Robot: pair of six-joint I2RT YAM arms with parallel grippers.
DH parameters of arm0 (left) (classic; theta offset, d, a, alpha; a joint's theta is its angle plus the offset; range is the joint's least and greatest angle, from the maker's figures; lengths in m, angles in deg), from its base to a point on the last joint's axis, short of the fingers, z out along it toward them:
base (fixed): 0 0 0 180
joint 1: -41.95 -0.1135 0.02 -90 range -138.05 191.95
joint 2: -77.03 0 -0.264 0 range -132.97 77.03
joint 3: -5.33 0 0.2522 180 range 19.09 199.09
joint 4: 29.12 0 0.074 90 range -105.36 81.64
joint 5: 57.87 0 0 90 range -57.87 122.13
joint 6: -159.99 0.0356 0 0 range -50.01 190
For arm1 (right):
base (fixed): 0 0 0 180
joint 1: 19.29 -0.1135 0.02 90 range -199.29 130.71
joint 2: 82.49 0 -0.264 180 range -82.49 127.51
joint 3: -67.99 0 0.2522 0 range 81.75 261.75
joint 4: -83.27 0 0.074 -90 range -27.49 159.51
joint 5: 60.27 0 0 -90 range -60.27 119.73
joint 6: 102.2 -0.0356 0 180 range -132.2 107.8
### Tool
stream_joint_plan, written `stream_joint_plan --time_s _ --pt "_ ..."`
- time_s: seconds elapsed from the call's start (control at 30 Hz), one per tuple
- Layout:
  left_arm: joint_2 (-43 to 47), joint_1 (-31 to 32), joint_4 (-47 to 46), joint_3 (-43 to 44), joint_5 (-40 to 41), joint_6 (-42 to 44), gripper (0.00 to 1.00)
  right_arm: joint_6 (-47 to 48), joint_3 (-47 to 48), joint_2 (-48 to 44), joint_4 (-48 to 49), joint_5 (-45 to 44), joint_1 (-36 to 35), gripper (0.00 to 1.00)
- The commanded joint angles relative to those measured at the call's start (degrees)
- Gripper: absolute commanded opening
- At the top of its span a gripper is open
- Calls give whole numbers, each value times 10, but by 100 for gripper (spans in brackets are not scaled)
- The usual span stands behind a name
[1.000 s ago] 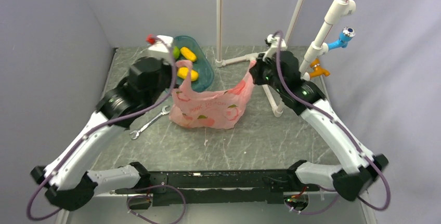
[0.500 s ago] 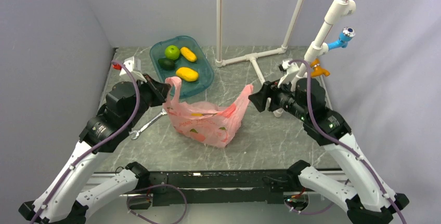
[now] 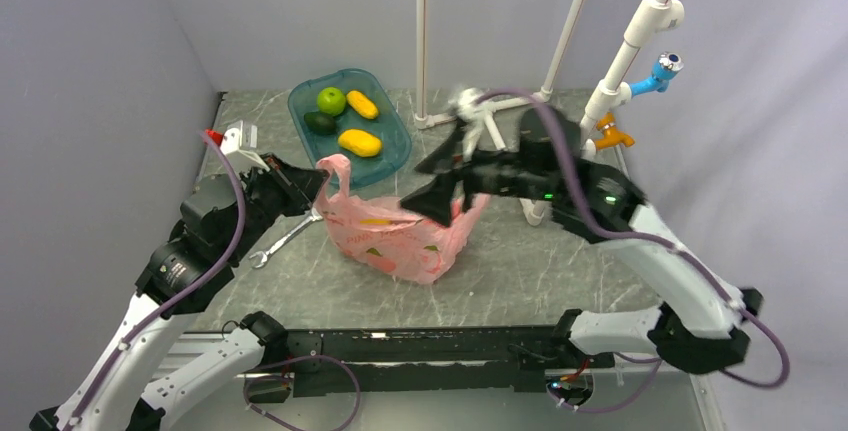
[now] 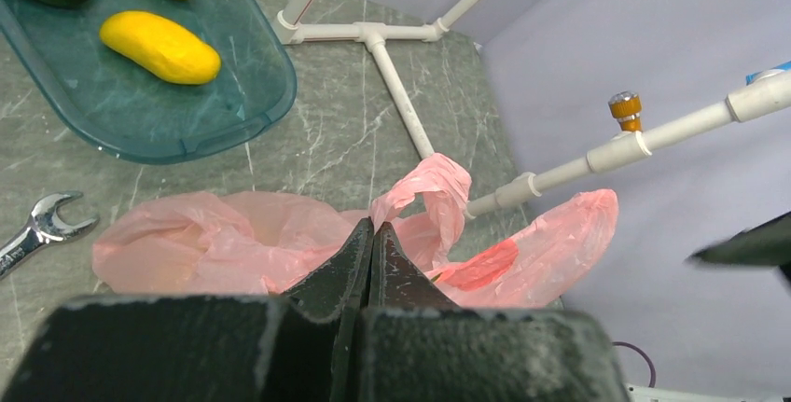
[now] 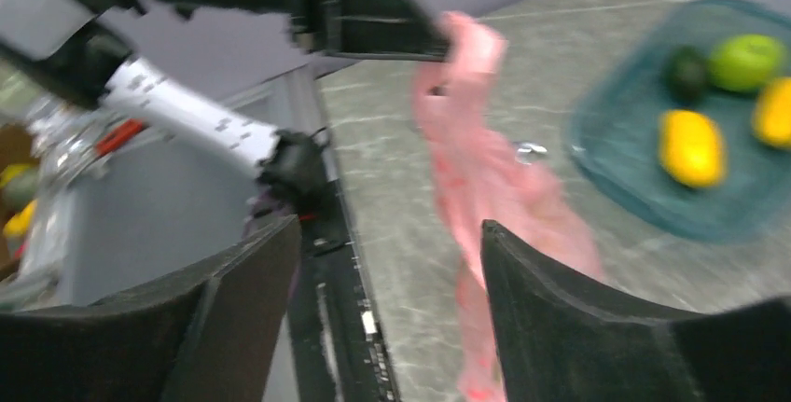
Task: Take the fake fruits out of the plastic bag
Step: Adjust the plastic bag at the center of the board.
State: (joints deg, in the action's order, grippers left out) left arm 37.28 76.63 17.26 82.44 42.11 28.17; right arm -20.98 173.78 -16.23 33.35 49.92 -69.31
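The pink plastic bag (image 3: 395,241) lies slumped on the table. My left gripper (image 3: 318,179) is shut on its left handle and holds it up, as the left wrist view (image 4: 373,227) shows. My right gripper (image 3: 437,186) is open, blurred and empty, just above the bag's right side. A yellow-orange fruit (image 3: 378,221) shows through the bag's mouth. A yellow mango-like fruit (image 3: 360,142) and a smaller orange-yellow one (image 3: 362,104) lie in the teal tray (image 3: 397,139). The right wrist view shows the bag (image 5: 485,178) between my open fingers (image 5: 560,318).
The tray also holds a green apple (image 3: 331,101) and a dark avocado (image 3: 320,122). A wrench (image 3: 285,238) lies left of the bag. White pipe stands (image 3: 495,131) sit behind and to the right, with blue and orange valves (image 3: 612,133).
My right gripper has let go of the bag's right handle, opened and swung left over the bag. The right side of the bag has dropped. My left gripper still holds its handle.
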Motion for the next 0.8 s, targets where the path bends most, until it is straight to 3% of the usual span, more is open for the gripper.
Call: stream_joint_plan --time_s 0.0,0.1,0.2,0.33,0.77 --pt "-8 -2 3 33 3 0 0 27 11 93 50 16 -77 64" --pt "-4 -2 10 37 6 2 0 17 -20 127 84 -29 -92 21" --pt "0 -2 14 38 7 2 0 32 -70 143 135 -72 -102 0" --pt "4 -3 18 41 6 2 0 63 -168 129 267 -88 -115 0" --pt "3 -2 27 52 -4 7 0 140 -167 221 326 -188 -130 0"
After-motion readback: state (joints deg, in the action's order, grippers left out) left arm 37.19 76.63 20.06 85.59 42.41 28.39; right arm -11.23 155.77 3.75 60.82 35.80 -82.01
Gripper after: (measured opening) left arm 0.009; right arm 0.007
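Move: The plastic bag hangs by one handle from the shut left gripper. The right hand is open and goes for the bag's side just below it, about 11 cm to its left, 2 cm ahead and 17 cm lower. The held handle is 16 cm left, 5 cm ahead and 6 cm below. The fruit bin lies some 17 cm left, 28 cm ahead and 40 cm down. From the left hand, that bag side is about 5 cm right, 3 cm back and 10 cm below. The right fingers snap shut at the bag's side just under the held handle and seem to pinch the film there. The hand swings left and drops about 18 cm to reach it, closing on the way down, then eases another 3 cm left and forward. The left gripper stays almost still and keeps its hold on the handle. ##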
